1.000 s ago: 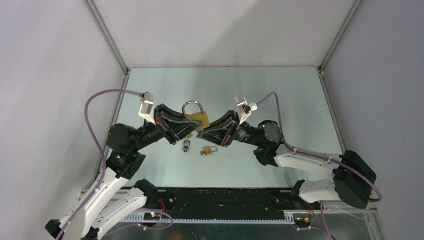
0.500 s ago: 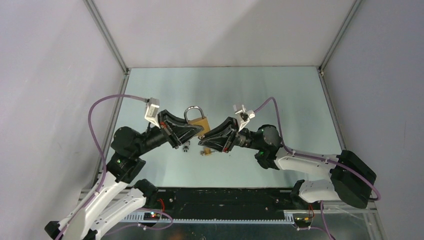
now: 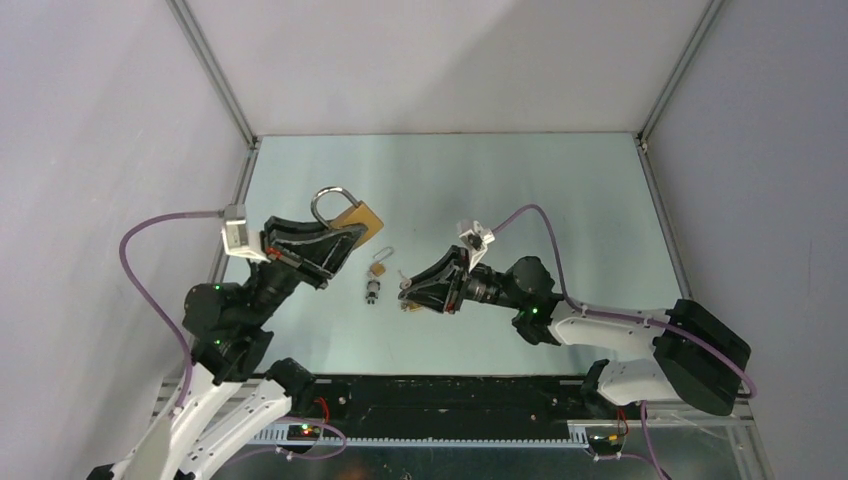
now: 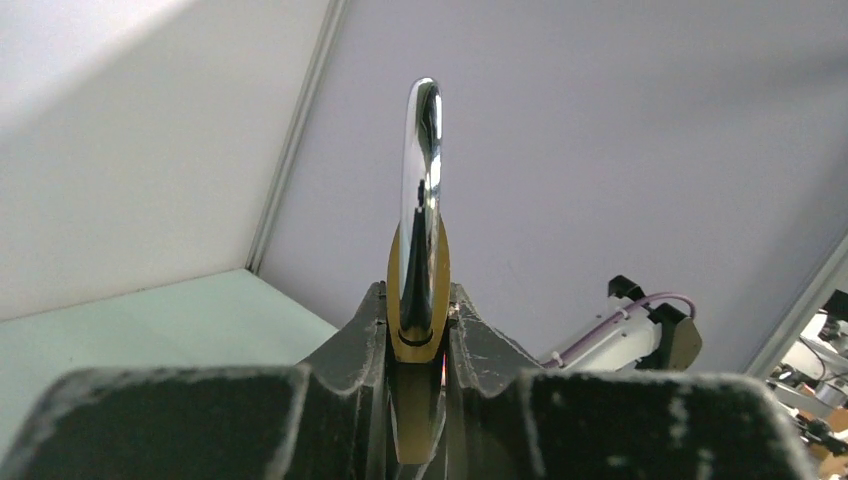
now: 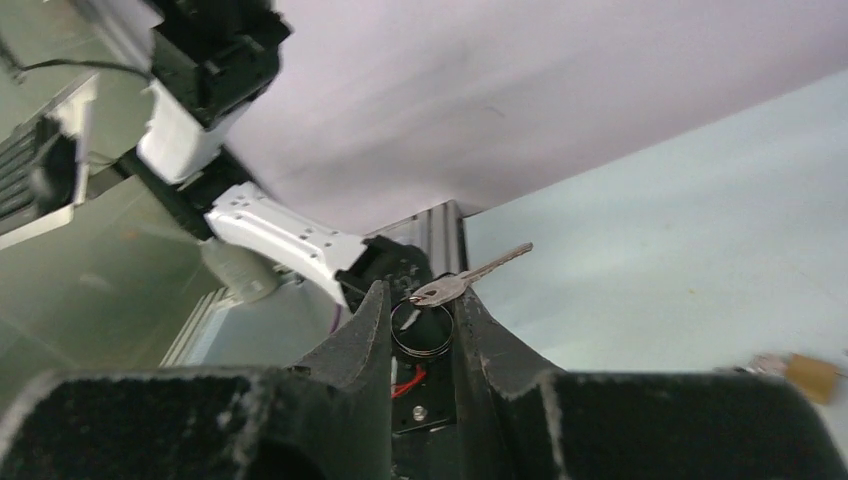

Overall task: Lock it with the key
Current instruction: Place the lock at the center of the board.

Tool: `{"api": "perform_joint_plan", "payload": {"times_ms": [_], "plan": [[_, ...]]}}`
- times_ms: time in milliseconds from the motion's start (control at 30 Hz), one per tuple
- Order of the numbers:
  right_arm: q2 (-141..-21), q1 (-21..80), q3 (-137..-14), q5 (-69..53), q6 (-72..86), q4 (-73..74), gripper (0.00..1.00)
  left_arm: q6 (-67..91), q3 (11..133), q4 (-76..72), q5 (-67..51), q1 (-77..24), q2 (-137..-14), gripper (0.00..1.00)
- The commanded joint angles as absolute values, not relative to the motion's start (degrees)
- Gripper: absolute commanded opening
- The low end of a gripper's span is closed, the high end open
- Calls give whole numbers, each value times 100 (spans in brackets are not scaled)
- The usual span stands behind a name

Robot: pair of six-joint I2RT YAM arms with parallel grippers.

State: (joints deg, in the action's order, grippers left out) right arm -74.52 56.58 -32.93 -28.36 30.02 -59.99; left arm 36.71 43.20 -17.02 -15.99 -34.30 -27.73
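My left gripper is shut on the body of a brass padlock and holds it above the table, at the left, with the steel shackle sticking out past the fingertips. In the left wrist view the padlock is seen edge-on between the jaws, shackle pointing up. My right gripper is high over the table's middle, apart from the padlock. In the right wrist view it grips a silver key by its head and ring, the blade pointing out to the right.
A small brass padlock and a small metal cylinder lie on the table between the grippers. Another small brass piece lies just under the right fingers. A brass piece shows at the right edge of the right wrist view.
My left arm has swung back to the left and raised the padlock. My right gripper has moved down with the key. The two grippers, which met at the middle, now stand apart.
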Motion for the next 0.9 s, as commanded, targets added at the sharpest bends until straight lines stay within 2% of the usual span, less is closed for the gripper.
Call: {"api": "perform_joint_plan", "payload": {"times_ms": [0, 200, 300, 467, 700, 867], "plan": [[-7084, 5425, -3284, -1859, 3122, -5488, 0, 3732, 4594, -1934, -1161, -3411, -3135, 0], [-6600, 4731, -3199, -203, 3613, -3834, 0, 3750, 5141, -486, -439, -3399, -4324, 0], [-6589, 3876, -3229, -355, 4043, -3332, 0, 3768, 5715, 337, -274, -3310, -5527, 0], [-7232, 2917, -3920, -963, 3766, -2410, 0, 3919, 6674, 722, -1435, -2922, -7457, 0], [-8579, 2595, -5141, -1046, 3338, -1254, 0, 3476, 8156, 1078, -2395, -2833, -10198, 0], [-9402, 2578, -5724, -1220, 3281, -1030, 0, 3623, 8888, 1090, -2538, -2839, -11087, 0]]}}
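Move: The left hand holds the big padlock high up; the board's centre, where it is to go, lies about 28 cm ahead of this hand, 12 cm to its right and 45 cm below. Also some 45 cm below it, the long-shackle lock lies 22 cm ahead and 3 cm left, the small brass lock 13 cm ahead and 6 cm right. From the right hand, which holds the key, the board's centre is about 30 cm ahead, 7 cm right and 28 cm below. The left hand keeps its pinch on the padlock and swoops down some 34 cm, forward about 26 cm and a little to the right towards the board's centre, its fingers tipping from slanting upward to slanting down. At the same time the right hand, still gripping the key ring, swings about 26 cm forward while lowering and shifting right roughly 14 cm each, turning clockwise so that its fingers, first pointing left, face forward-left and down beside the padlock. ##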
